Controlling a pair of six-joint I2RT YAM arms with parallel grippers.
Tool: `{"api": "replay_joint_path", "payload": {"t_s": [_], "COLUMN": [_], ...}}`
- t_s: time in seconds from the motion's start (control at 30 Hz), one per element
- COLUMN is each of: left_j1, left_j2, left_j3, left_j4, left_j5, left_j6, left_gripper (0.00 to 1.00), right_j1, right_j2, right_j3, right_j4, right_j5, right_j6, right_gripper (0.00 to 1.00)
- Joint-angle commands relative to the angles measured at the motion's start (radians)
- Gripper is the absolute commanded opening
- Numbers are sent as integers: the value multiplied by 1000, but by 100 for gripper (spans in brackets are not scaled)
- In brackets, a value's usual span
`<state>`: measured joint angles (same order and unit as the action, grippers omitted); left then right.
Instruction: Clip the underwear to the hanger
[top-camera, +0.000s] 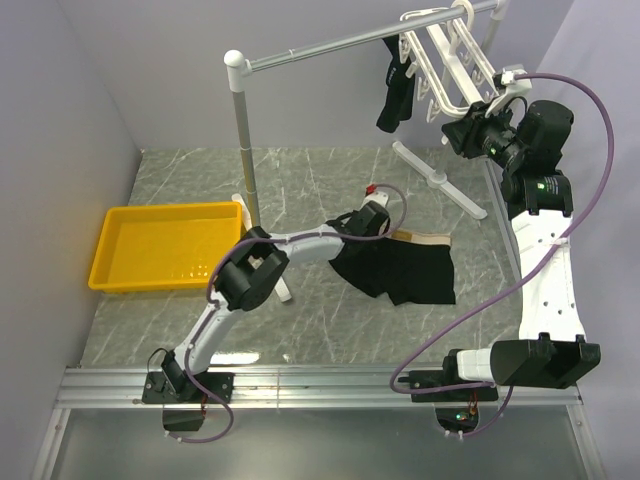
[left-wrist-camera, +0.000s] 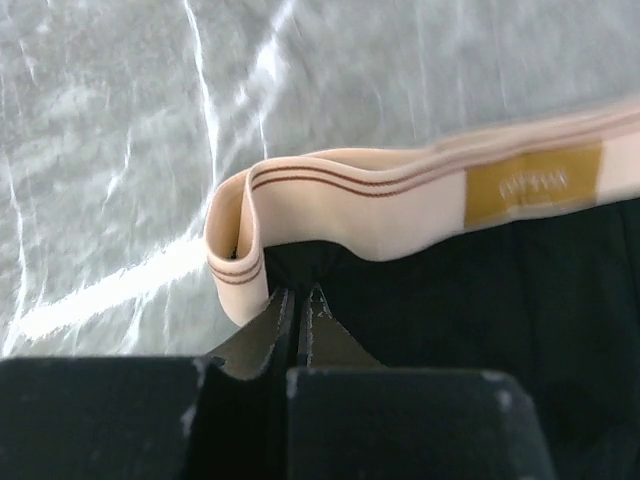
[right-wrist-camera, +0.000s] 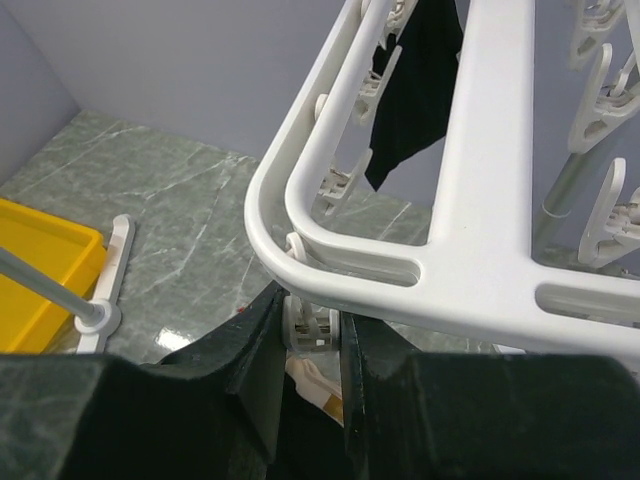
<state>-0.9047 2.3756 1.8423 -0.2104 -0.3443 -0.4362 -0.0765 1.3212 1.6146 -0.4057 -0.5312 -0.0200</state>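
Note:
The underwear (top-camera: 405, 270), black with a tan waistband (left-wrist-camera: 400, 195), lies on the marble table right of centre. My left gripper (top-camera: 387, 230) is down at its upper left corner. In the left wrist view its jaws (left-wrist-camera: 300, 298) are shut on the black cloth just under the folded end of the waistband. The white hanger (top-camera: 450, 60) hangs from the rail at the top right. My right gripper (top-camera: 462, 132) is raised under the hanger's near corner (right-wrist-camera: 330, 250). Its fingers (right-wrist-camera: 262, 350) press both sides of a small white clip (right-wrist-camera: 318, 325) dangling there.
A yellow tray (top-camera: 165, 245) sits at the left. The grey rail stand's posts rise left and right of centre, and one white foot (top-camera: 440, 180) lies behind the underwear. A small all-black garment (top-camera: 393, 95) hangs clipped on the hanger's left side.

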Motion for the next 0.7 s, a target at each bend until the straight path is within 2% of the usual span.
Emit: {"api": "replay_joint_path", "payload": {"t_s": [0.0, 0.07, 0.17, 0.5, 0.67], "left_j1": [-3, -3, -8, -19, -19], "left_j2": [-154, -228, -268, -317, -377], "left_j3": [-173, -222, -259, -330, -359], "left_j4": [236, 409, 543, 839, 931], "left_j5": [105, 120, 171, 281, 410], "left_j6": [112, 187, 283, 470, 536], "left_gripper": [0, 0, 0, 0, 0], "right_j1": [3, 1, 3, 3, 3], "right_j2": [-25, -27, -28, -34, -39], "right_j3": [-2, -4, -7, -24, -42], "right_j4": [25, 30, 34, 42, 48], "right_j5": [-4, -10, -12, -18, -30], "right_j6": [8, 18, 18, 55, 61], "right_gripper": [0, 0, 0, 0, 0]}}
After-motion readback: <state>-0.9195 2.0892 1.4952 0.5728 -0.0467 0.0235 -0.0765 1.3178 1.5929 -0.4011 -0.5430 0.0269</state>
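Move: The underwear's left waist corner is already pinched in the left hand, just above the table. The hanger clip it goes to is some 40 cm above that hand, about 12 cm to its right and roughly level fore and aft. The hanger frame's middle is about 10 cm ahead, 15 cm right and 42 cm up; the hanging black garment is 13 cm ahead, 4 cm right and 32 cm up. From the right hand, the clip is right between its fingers. Upward goes the left hand with the waist corner still pinched, first easing back a centimetre or so, then climbing quickly about 18 cm towards the clip and drifting some 5 cm right. On the way its wrist tips the fingers up from their downward slant to near level, roughly 35 degrees, and turns clockwise. The right hand keeps hold of the clip almost without moving. ##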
